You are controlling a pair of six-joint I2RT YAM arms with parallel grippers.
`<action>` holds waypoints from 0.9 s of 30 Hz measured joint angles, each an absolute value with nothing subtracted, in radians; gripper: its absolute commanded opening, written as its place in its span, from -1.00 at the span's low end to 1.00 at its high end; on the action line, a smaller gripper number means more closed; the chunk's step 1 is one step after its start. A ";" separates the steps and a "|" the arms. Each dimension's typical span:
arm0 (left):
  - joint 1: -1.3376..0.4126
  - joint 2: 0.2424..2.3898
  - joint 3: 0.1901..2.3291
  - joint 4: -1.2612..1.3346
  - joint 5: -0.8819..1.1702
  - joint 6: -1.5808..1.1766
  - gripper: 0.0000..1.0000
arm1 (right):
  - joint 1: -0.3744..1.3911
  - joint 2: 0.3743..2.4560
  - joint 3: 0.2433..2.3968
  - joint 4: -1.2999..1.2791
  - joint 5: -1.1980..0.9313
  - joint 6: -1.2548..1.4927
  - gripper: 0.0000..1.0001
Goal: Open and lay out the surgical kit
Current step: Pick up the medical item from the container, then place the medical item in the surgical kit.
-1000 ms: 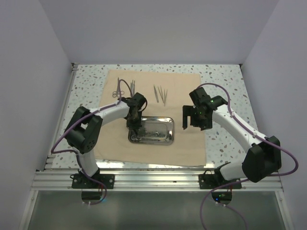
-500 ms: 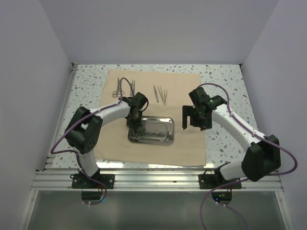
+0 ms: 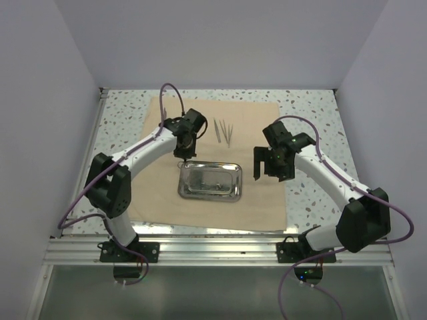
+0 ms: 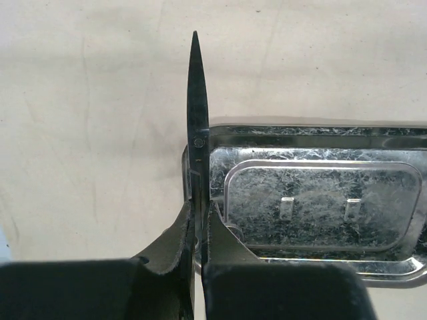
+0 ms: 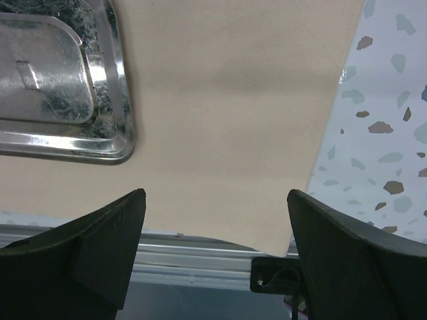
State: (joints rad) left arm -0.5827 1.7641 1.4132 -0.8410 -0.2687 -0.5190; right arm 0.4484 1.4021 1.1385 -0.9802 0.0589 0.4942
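The beige cloth wrap (image 3: 213, 207) lies spread flat on the table. The steel tray (image 3: 209, 197) sits on it near the middle. My left gripper (image 3: 181, 155) hovers just past the tray's far left corner, shut on thin silvery scissors (image 4: 195, 100). Their closed blades point away from the fingers, over the cloth (image 4: 87, 133) and beside the tray's rim (image 4: 300, 131). Several tweezer-like instruments (image 3: 224, 131) lie in a row on the cloth behind the tray. My right gripper (image 3: 267, 167) hangs open above the cloth right of the tray (image 5: 123, 100), with nothing between its fingers (image 5: 113, 227).
Speckled terrazzo table top (image 3: 313, 120) borders the cloth on all sides. An aluminium rail (image 3: 213, 248) runs along the near edge, also seen below the right gripper (image 5: 193, 267). Plain walls close in the left, right and back.
My left gripper closed on the scissors at the tray's left end, then lifted them out and moved toward the back of the cloth. The right arm has stayed still.
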 measured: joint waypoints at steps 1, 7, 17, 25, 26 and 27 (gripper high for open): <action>-0.580 1.765 1.418 -0.844 -0.280 -0.512 -1.00 | 0.448 1.402 1.139 -0.980 0.059 0.494 0.82; -0.490 1.822 1.491 -0.846 -0.316 -0.455 -1.00 | 0.449 1.402 1.139 -0.982 0.060 0.494 0.82; -0.266 2.099 1.777 -0.766 -0.323 -0.339 -1.00 | 0.448 1.402 1.140 -0.989 0.060 0.494 0.82; -0.211 2.303 2.013 -0.744 -0.315 -0.308 -0.33 | 0.448 1.409 1.161 -1.008 0.063 0.494 0.82; -0.209 2.326 2.043 -0.742 -0.312 -0.299 -0.16 | 0.448 1.412 1.163 -1.010 0.065 0.494 0.82; -0.208 2.342 2.067 -0.740 -0.310 -0.297 -0.01 | 0.449 1.414 1.163 -1.011 0.067 0.494 0.83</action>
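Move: The left hand holds the scissors, blades pointing outward. Their goal, the scissors already laid out, lies about 24 cm ahead of it, 11 cm to its left and 10 cm below. The scalpel handles lie roughly 23 cm ahead and 2 cm to the left; the metal tray's middle is some 6 cm back and 11 cm to the right. From the right hand, the laid-out scissors are about 33 cm ahead, 45 cm to the left and 12 cm below. Forward and to its left, the left arm swings fast from beside the tray, carrying the gripped scissors a bit over 20 cm outward and about 11 cm left to the scissors already laid out. It runs level at first, sinks some 4 cm in the second half and turns about 10 degrees counter-clockwise. Still easing forward at the end, the fingers part and let go of the scissors. ##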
